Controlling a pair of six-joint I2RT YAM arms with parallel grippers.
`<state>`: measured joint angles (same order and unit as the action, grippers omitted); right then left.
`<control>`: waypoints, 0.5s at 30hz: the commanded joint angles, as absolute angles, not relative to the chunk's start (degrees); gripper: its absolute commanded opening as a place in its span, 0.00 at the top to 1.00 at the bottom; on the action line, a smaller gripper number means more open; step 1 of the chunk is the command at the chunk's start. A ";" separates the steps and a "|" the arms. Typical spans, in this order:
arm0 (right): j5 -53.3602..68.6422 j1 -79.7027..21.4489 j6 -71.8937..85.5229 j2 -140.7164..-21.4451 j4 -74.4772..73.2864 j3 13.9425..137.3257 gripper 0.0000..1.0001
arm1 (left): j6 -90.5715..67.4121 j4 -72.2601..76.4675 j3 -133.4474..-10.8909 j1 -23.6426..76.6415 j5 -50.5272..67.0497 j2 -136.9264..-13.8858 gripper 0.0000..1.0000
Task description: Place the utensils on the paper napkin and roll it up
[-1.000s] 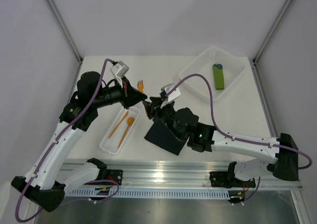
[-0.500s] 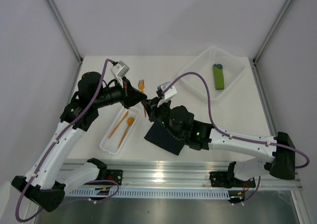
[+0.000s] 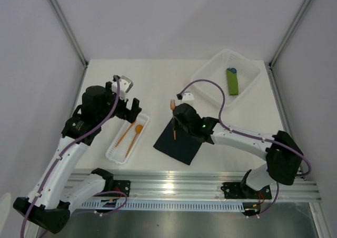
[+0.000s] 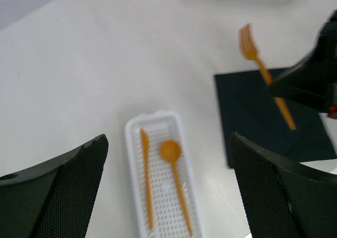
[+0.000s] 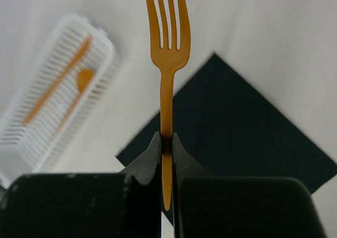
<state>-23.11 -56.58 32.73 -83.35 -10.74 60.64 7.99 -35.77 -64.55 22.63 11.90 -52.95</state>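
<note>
An orange fork [image 5: 167,53] is pinched by its handle in my right gripper [image 5: 166,143], which is shut on it and holds it tines-forward above the black paper napkin [image 5: 231,138]. From above, the fork [image 3: 172,106] and right gripper [image 3: 176,123] hang over the napkin's [image 3: 181,148] far left corner. An orange knife [image 4: 146,180] and a round-bowled spoon [image 4: 171,151] lie side by side in a white perforated tray [image 4: 181,135]. My left gripper [image 4: 168,196] is wide open and holds nothing, hovering over that tray [image 3: 113,151].
A large white bin [image 3: 210,72] stands at the back right with a green rolled bundle [image 3: 232,81] inside. The enclosure's walls and metal posts close in the table's left, right and far sides.
My left gripper let go of the fork, opened wide and drew back left over the small tray. My right gripper shut on the fork's handle and carried it over the napkin.
</note>
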 commanded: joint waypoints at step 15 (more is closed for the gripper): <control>-13.10 -52.12 39.73 -99.13 -18.64 61.61 1.00 | 14.50 -26.19 -47.46 7.29 4.04 -53.17 0.00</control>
<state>-14.24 -52.05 39.05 -97.76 -18.92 59.29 13.61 -29.17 -46.59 7.86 3.55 -53.32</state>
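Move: The black paper napkin's middle lies some 18 cm below the right hand, about 3 cm back and 3 cm to its right; the spoon, in the white tray, is roughly 22 cm to that hand's left and 1 cm back. From the empty left hand, the knife is about 10 cm left, 2 cm ahead and 29 cm down. The spoon lies some 4 cm right and 4 cm back of the knife. The orange fork, still pinched by its handle in the right hand, is brought down towards the napkin: that hand sinks about 13 cm, easing a little right and back and tipping its fingers some 20 degrees farther down. Meanwhile the empty left hand swings left and down, about 10 cm each, out over the tray, turning counter-clockwise with fingers wide open. ##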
